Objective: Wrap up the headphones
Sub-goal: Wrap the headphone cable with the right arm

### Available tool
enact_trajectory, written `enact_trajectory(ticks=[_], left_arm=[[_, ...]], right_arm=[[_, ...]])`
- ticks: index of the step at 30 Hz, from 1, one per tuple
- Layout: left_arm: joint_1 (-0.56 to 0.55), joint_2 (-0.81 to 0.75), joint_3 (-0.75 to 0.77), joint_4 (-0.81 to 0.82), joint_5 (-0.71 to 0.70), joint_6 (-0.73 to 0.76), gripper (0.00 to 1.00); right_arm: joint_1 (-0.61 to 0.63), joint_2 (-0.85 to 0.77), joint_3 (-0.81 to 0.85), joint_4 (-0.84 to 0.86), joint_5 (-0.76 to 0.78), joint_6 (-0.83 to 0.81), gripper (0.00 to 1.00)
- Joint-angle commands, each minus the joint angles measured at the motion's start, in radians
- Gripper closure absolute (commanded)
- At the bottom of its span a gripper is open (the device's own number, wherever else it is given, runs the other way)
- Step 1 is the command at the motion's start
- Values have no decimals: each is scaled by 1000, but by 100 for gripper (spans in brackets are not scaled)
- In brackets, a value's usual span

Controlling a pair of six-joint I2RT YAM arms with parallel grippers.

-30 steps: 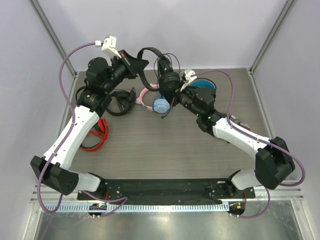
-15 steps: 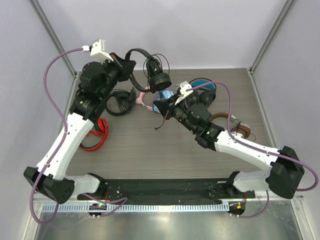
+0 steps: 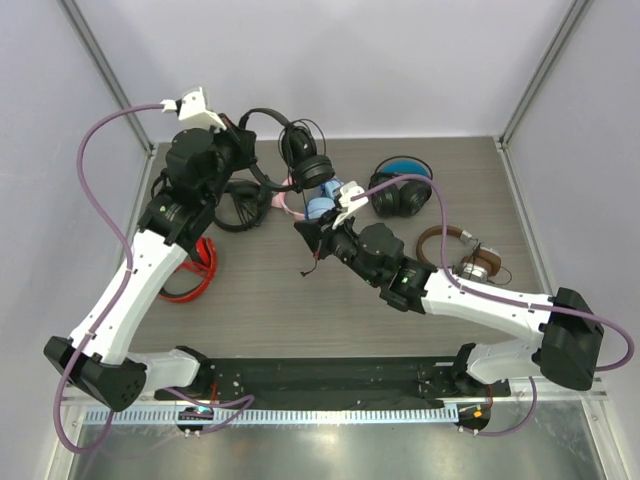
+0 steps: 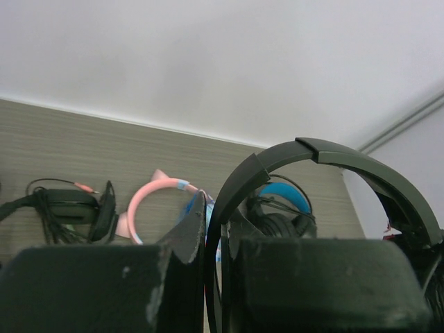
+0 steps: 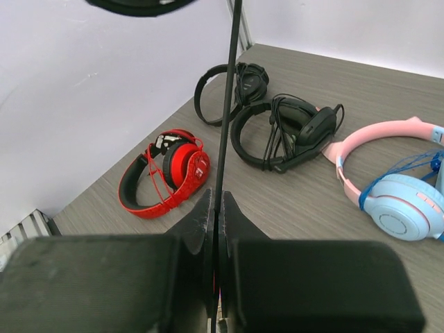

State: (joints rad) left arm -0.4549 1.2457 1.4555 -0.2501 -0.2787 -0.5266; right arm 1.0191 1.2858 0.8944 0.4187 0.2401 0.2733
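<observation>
The slim black headphones (image 3: 312,168) hang in the air above the back of the table. My left gripper (image 3: 248,130) is shut on their thin headband (image 4: 333,154), which runs up between its fingers (image 4: 191,229) in the left wrist view. The thin black cable (image 5: 227,104) drops from the earcups to my right gripper (image 3: 305,228), which is shut on it. In the right wrist view the cable rises straight out of that gripper (image 5: 217,205). The cable's loose end (image 3: 314,262) dangles below the right gripper.
Red headphones (image 3: 195,270) lie at the left of the table. Two black headsets (image 3: 235,205) lie behind them. A pink-and-blue pair (image 3: 310,207) lies under the held headphones. A bulky black pair with blue lining (image 3: 400,192) and a brown pair (image 3: 468,258) lie at the right.
My right gripper has moved left and toward the near side with the cable in it. The left gripper has swung the headphones slightly left and lower.
</observation>
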Motion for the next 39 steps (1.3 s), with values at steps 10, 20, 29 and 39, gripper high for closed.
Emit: enact_trajectory(ticks=[10, 20, 29, 39], left_arm=[[-7, -26, 23, 253, -299, 39, 100], [-53, -26, -52, 316, -387, 195, 100], [-53, -26, -103, 353, -370, 206, 100], [-53, -45, -53, 334, -332, 192, 100]], right_arm=[[185, -20, 38, -234, 65, 47, 96], [237, -32, 164, -391, 123, 60, 95], [237, -29, 291, -474, 41, 78, 90], [237, -6, 169, -330, 22, 80, 91]])
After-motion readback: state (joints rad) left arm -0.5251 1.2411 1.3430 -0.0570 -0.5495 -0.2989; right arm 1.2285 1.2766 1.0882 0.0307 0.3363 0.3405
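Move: Ahead of the right hand, which holds the cable, the black headphones' ear cups hang about 9 cm farther forward, in line sideways and roughly 10 cm higher. On the table some 28 cm below that hand, the pink-and-blue headphones lie around 26 cm ahead and 1 cm to the right, the red ones about 8 cm ahead and 27 cm to the left. From the left hand, gripping the headband, the cups are about 10 cm right, 3 cm back and slightly lower. Drawing the cable away from the ear cups, the right hand goes back about 7 cm and a little left, rising some 3 cm late on and then sinking most of that; its fingers ease very slightly with the cable still between them. The left hand keeps hold of the headband, dips about 3 cm, comes partly back up and turns some 10 degrees counter-clockwise while rolling its left side up. ##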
